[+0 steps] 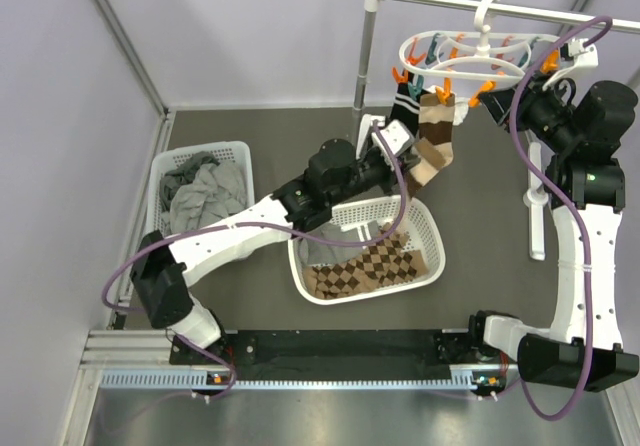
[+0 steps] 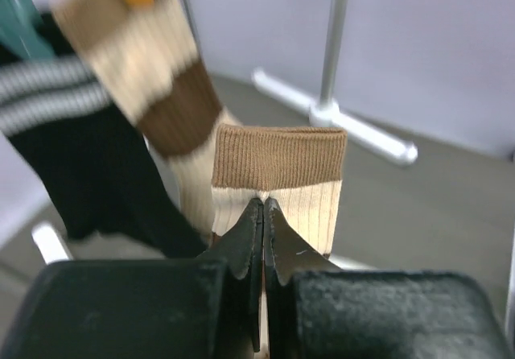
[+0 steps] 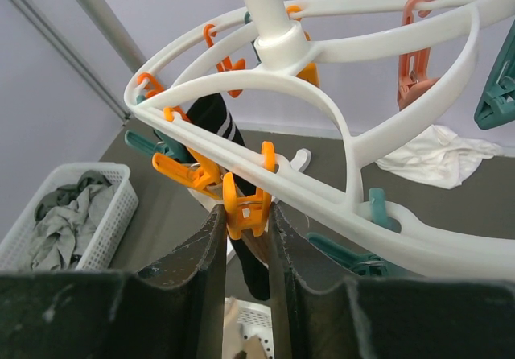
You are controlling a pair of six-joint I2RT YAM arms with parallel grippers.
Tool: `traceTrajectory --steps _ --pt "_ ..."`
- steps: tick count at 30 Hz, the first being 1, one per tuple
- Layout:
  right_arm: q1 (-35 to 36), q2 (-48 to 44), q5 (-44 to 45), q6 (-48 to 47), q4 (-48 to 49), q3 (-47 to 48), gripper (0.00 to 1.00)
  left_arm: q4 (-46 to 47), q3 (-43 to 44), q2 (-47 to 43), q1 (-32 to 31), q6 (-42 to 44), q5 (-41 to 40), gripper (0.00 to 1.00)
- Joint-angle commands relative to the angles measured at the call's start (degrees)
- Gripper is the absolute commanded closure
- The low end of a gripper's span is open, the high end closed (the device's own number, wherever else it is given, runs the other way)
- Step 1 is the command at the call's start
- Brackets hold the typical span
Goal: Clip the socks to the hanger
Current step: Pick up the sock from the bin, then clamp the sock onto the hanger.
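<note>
The white oval hanger [image 1: 470, 54] with orange and teal pegs hangs from the rail at the back right. A black sock [image 1: 403, 106] with white stripes and a tan sock [image 1: 437, 126] with brown bands hang from its left pegs. My left gripper [image 2: 263, 202] is shut on another tan sock [image 2: 278, 166], just under its brown cuff, and holds it up beside the hanging pair. My right gripper [image 3: 245, 214] is shut on an orange peg [image 3: 248, 206] at the hanger's [image 3: 322, 109] near rim, squeezing its handles. The black sock [image 3: 213, 121] shows behind that peg.
A white mesh basket [image 1: 240, 151] at the left holds grey garments. A second basket [image 1: 432, 231] in the middle holds a brown diamond-patterned cloth. The rail's upright pole [image 1: 368, 56] stands just left of the hanger. A white cloth [image 3: 434, 158] lies on the floor behind.
</note>
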Motion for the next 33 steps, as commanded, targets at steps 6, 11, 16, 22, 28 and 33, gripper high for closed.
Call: traceTrajectory --steps 6,11,16,22,28,33 --pt "-0.52 -0.63 -1.33 -1.47 -0.46 4.33 1.0 10.17 14.67 9.5 0.15 3.23 0.26 1.0" --pt "-0.52 -0.37 -1.5 -1.55 -0.28 4.33 1.0 10.44 19.07 13.9 0.15 4.03 -0.62 1.0" --pt "-0.43 -0.28 -1.85 -1.47 -0.28 4.5 1.0 11.05 22.32 16.54 0.33 4.03 -0.79 1.0" --pt "-0.52 -0.28 -2.29 -1.47 -0.37 4.59 1.0 12.2 25.75 19.26 0.68 3.76 -1.5 1.0" --pt "-0.43 -0.11 -2.56 -1.82 -0.72 4.77 1.0 13.78 27.95 20.94 1.38 3.06 -1.76 1.0" --pt "-0.43 -0.02 -2.91 -1.9 -0.54 4.68 1.0 14.48 29.18 21.64 1.82 2.53 -1.5 1.0"
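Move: The left hand already pinches the striped sock; the orange clip it is taken to lies about 11 cm ahead, 12 cm to its right and 10 cm up. Near the way hangs the first striped sock, some 7 cm ahead, 6 cm right and 4 cm up; the black sock hangs roughly 10 cm ahead, 1 cm left and 3 cm up. The orange clip is already between the right hand's fingertips. Left hand carries its pinched striped sock roughly 7 cm each forward, right and up towards the orange clip. ##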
